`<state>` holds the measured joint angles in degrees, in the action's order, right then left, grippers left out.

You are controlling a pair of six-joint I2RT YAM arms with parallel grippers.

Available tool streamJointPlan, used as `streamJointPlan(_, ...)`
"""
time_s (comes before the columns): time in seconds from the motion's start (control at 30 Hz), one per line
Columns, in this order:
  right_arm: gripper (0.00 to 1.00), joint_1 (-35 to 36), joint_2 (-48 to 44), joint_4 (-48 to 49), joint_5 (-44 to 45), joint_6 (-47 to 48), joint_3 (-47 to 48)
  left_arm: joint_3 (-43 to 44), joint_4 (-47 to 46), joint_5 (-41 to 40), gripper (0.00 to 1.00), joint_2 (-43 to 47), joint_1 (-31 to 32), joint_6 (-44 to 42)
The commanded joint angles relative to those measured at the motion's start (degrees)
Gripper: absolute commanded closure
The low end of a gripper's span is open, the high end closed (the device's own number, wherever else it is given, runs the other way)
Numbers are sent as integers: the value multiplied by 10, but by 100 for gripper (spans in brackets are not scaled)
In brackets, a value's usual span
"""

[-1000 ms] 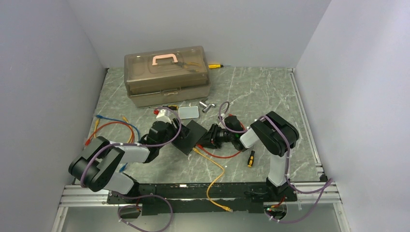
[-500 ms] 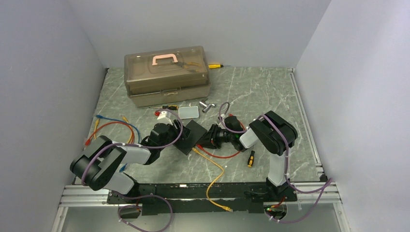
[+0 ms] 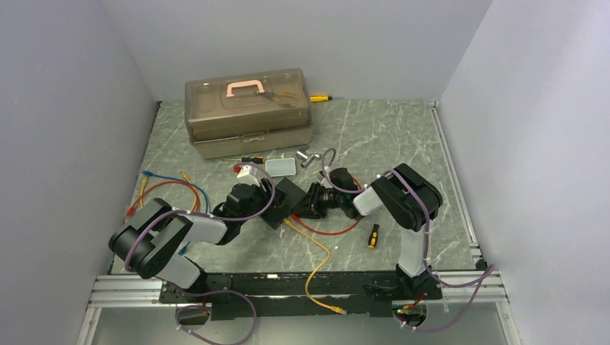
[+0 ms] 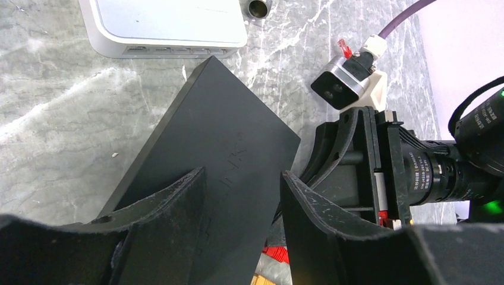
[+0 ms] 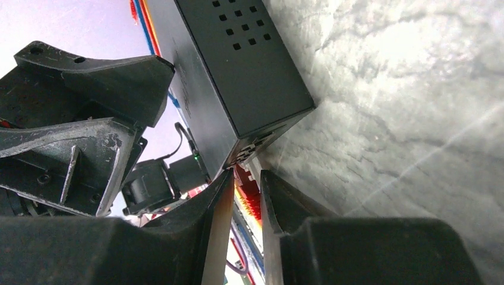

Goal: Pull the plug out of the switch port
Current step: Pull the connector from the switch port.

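The black switch (image 3: 286, 198) lies mid-table, flat between the two grippers. In the left wrist view its flat face (image 4: 226, 136) runs between my left gripper (image 4: 241, 184), whose fingers are over it. My right gripper (image 5: 245, 178) is at the switch's (image 5: 238, 71) socket edge. Its narrow-set fingers are shut on the red plug (image 5: 248, 185), which still sits at the port. A red cable (image 3: 331, 231) trails from there. In the top view the left gripper (image 3: 267, 205) and right gripper (image 3: 306, 206) face each other across the switch.
A brown translucent toolbox (image 3: 248, 111) stands at the back. A silver-grey flat box (image 3: 280, 167) and metal sockets (image 3: 306, 157) lie just behind the switch. A yellow cable (image 3: 320, 251) runs toward the front edge, a screwdriver (image 3: 373, 235) lies right of it, and coloured cables (image 3: 169, 188) sit at left.
The right gripper has stayed at the switch's socket edge and narrowed. The switch looks about the same from above. The left arm shifted slightly.
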<state>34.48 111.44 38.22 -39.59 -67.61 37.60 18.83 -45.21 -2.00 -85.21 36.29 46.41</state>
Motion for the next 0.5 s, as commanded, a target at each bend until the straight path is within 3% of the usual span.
streamJointPlan(0.0, 72, 5, 6, -29, 24, 25, 19, -12, 94, -8, 44, -27, 10, -2)
streamJointPlan(0.13, 70, 5, 10, -49, 24, 37, 29, -11, 93, -7, 44, -33, 12, -2)
streamJointPlan(0.47, 100, 7, 16, -49, 18, 48, 27, -14, 86, -9, 44, -35, 16, -1)
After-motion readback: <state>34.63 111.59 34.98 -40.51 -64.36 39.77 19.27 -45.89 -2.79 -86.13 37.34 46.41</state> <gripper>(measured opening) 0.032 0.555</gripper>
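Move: Just beyond the right fingertips sits the red plug, about 2 cm left of the hand, 1 cm back and 1 cm lower. From this hand, the black switch's middle is some 5 cm left and 3 cm ahead; the yellow plug is about 4 cm left and 2 cm back. The white router lies roughly 13 cm ahead and 5 cm left. For the left hand, the red plug is about 6 cm right, 6 cm back and 4 cm below. Closing from a quarter open to almost shut, the right fingers come together at the red plug's near end, with a sliver of red between their tips, after the hand eases only some 0.5 cm left towards the switch. The grip effort rises late on. The left hand creeps about 0.5 cm right, its half-open fingers still over the switch top. ##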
